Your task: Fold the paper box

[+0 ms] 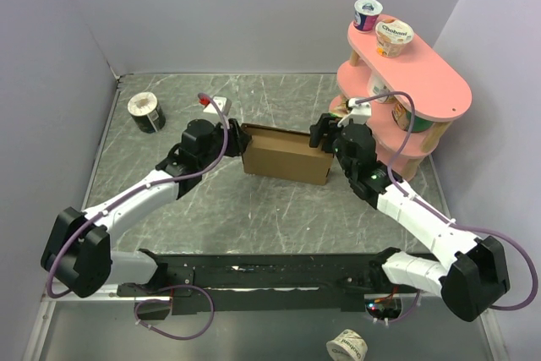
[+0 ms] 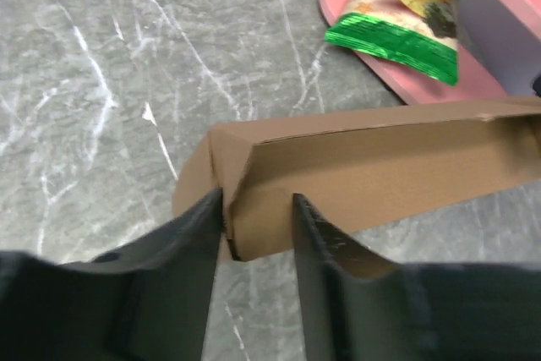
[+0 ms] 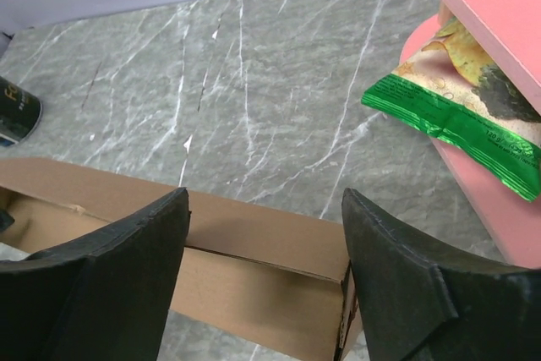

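The paper box [image 1: 286, 156] is a shallow brown cardboard box lying mid-table with its long side across. My left gripper [image 1: 234, 137] is at its left end. In the left wrist view the fingers [image 2: 258, 200] stand a little apart, straddling the folded end corner of the box [image 2: 380, 166]. My right gripper [image 1: 321, 134] hovers at the right end. Its fingers [image 3: 265, 196] are spread wide above the box's [image 3: 254, 251] top edge and right corner, and nothing is gripped between them.
A pink three-tier shelf [image 1: 406, 82] stands at the back right, close to the right arm, with two yoghurt cups [image 1: 368, 14] on top and a green chips bag [image 3: 456, 99] on its lower tier. A dark can [image 1: 146, 112] lies at the back left. Grey walls close in the sides.
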Tool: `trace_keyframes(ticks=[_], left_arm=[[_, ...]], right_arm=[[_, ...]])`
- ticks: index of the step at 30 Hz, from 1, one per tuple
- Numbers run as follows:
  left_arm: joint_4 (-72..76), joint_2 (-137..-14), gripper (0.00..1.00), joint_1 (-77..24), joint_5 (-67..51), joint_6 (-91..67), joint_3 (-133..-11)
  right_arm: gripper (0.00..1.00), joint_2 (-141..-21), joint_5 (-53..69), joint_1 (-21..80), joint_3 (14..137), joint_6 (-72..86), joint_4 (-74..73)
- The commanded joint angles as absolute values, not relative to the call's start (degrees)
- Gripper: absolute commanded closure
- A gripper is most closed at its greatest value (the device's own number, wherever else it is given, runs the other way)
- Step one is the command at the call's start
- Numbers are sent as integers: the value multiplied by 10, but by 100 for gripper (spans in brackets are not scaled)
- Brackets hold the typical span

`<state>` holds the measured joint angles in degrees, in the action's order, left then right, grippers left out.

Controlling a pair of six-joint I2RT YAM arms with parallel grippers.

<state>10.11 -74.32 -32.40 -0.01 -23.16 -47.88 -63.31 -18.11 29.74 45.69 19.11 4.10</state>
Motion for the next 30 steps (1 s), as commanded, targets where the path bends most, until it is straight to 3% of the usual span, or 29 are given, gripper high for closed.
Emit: trace_keyframes(ticks=[1, 7, 11, 18, 23, 30], left_arm=[[-53, -739, 52, -330, -38, -215, -455], [-80, -686, 22, -330, -91, -204, -452], [-98, -662, 14, -315, -149, -211, -456], [-64, -615, 10, -225, -279, -270, -475], [-43, -624, 10, -191, -265, -299, -504], [112, -661, 11, -163, -279, -386, -511]], right_arm=[[25, -643, -200, 297, 424, 189, -35], [31, -636, -208, 298, 409, 195, -27], [33, -629, -213, 297, 396, 195, -20], [38, -611, -215, 297, 362, 198, -3], [42, -599, -214, 298, 334, 204, 18], [48, -590, -214, 304, 304, 211, 25]])
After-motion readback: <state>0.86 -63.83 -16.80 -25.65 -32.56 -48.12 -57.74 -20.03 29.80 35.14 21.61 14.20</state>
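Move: The paper box's left end wall is right at the left fingers, about 1 cm to their left and 2 cm below, the box running off to the right. For the right hand, the box's right end wall lies some 3 cm to its right, level with it fore and aft and about 3 cm lower. The chip bag sits roughly 11 cm ahead of the right hand, 8 cm right and 8 cm below; the black roll stands about 11 cm ahead of the left hand, 25 cm left and 7 cm lower. Its grip already loosened, the left hand opens wide and comes free of the box's left end, drawing back about 7.5 cm while dipping some 5 cm and tipping down about 15 degrees, then swings left and climbs with a partial return forward, to stop short of its start, about 4 cm left and 4.5 cm higher, its left side rolled downward. Meanwhile the right hand stays at the box's right end, slowly narrowing its still open fingers around the corner as it eases a centimetre or so back, right and down, its outer finger along the end wall. ##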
